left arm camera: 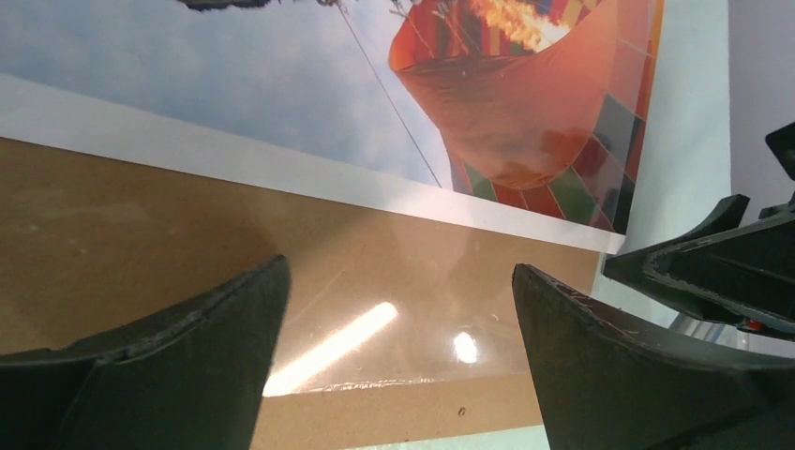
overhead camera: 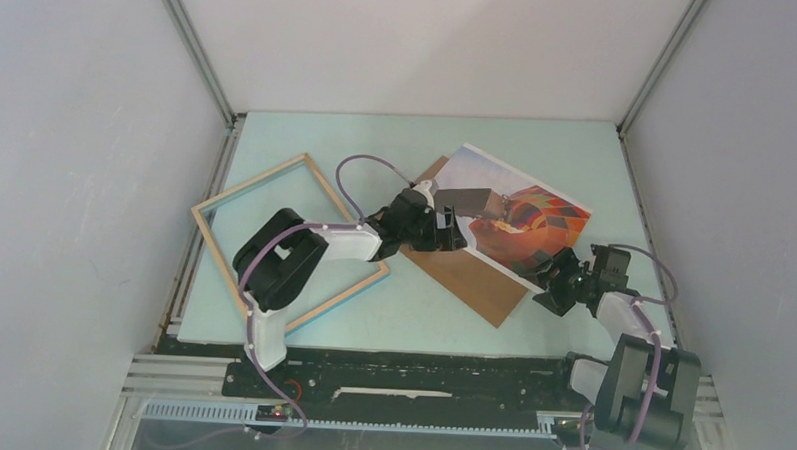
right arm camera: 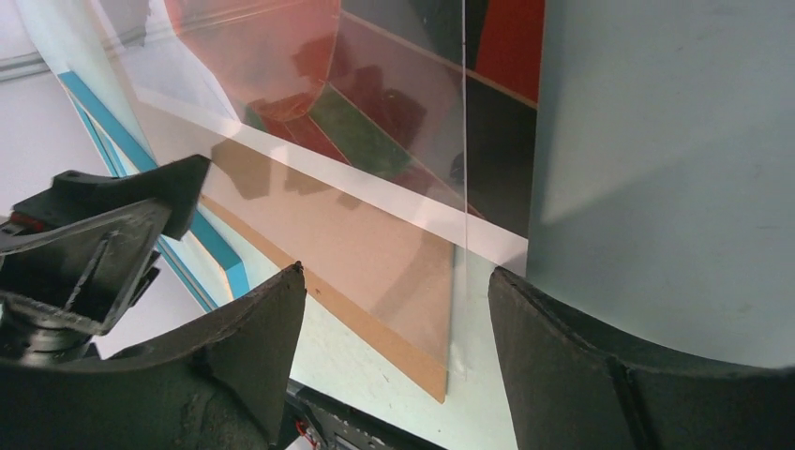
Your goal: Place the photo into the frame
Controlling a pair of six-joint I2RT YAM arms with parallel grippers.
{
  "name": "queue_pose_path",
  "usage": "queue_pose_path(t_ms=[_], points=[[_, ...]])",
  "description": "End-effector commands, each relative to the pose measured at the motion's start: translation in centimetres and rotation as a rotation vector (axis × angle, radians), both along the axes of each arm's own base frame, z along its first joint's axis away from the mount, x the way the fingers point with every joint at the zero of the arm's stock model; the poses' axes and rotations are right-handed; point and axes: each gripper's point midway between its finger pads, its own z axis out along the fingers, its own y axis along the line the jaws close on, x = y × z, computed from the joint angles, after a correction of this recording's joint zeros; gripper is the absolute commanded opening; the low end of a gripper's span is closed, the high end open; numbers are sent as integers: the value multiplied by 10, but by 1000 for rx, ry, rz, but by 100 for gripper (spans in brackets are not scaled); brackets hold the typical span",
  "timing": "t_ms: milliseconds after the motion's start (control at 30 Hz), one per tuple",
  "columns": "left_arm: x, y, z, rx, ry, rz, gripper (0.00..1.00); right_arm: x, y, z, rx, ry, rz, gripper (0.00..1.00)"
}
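Note:
The photo (overhead camera: 496, 183), a hot-air balloon print with a white border, lies face up at the table's middle right, partly over a brown backing board (overhead camera: 478, 283). The frame (overhead camera: 215, 204), light wood, lies at the left with my left arm reaching across it. My left gripper (overhead camera: 452, 233) stands open at the photo's left edge. In its wrist view the open left gripper (left arm camera: 401, 272) hangs over the board below the photo (left arm camera: 234, 84). My right gripper (overhead camera: 553, 273) is open by the photo's near right edge; in its wrist view the right gripper (right arm camera: 397, 272) holds nothing.
A clear pane (left arm camera: 422, 281) lies on the backing board (left arm camera: 94, 216) and reflects the lights. The board's corner (right arm camera: 427, 370) points toward the table's front rail (overhead camera: 389, 370). Grey walls close in the left, right and back. A teal-blue strip of the frame (right arm camera: 211, 248) shows behind the left gripper.

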Motion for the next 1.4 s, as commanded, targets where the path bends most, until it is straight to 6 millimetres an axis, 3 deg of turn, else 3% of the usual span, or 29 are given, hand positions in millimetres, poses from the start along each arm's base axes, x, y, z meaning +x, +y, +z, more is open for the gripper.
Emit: queue_pose_path(t_ms=[0,233,500,967,1200,1367], points=[[8,-21,10,-76,11,-9,100,3,-9,0,-38,-41,5,79],[11,-4,-10,2,43,78,97,7,-5,1,23,-50,17,79],[11,3,-12,26,34,96,97,17,5,12,96,-112,37,78],[9,1,-11,25,30,73,98,19,19,71,184,-341,15,78],[8,0,-9,19,24,69,98,33,26,74,228,-372,-22,78],[8,0,-8,14,20,67,98,39,23,66,212,-367,-72,76]])
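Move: The clear sheet lies flat over the photo and brown backboard. Its middle is some 10 cm ahead of the right hand, 11 cm to its left and 3 cm lower, with its right edge running between that hand's open fingers. The left hand hovers over it: sheet middle about 4 cm to its right and 4 cm below. From the right hand, the photo's middle is 14 cm ahead and 7 cm left, the backboard's 9 cm ahead and 12 cm left. The clear sheet's right edge is caught by the right hand's rearward finger, fingers staying open, and levered up: the hand creeps left and forward near the table, then rises about 5.5 cm while the wrist tips up some 20 degrees, and ends drifting forward-left. The left hand sinks 1 cm onto the sheet with open fingers, eases forward a little and keeps pressing there. ##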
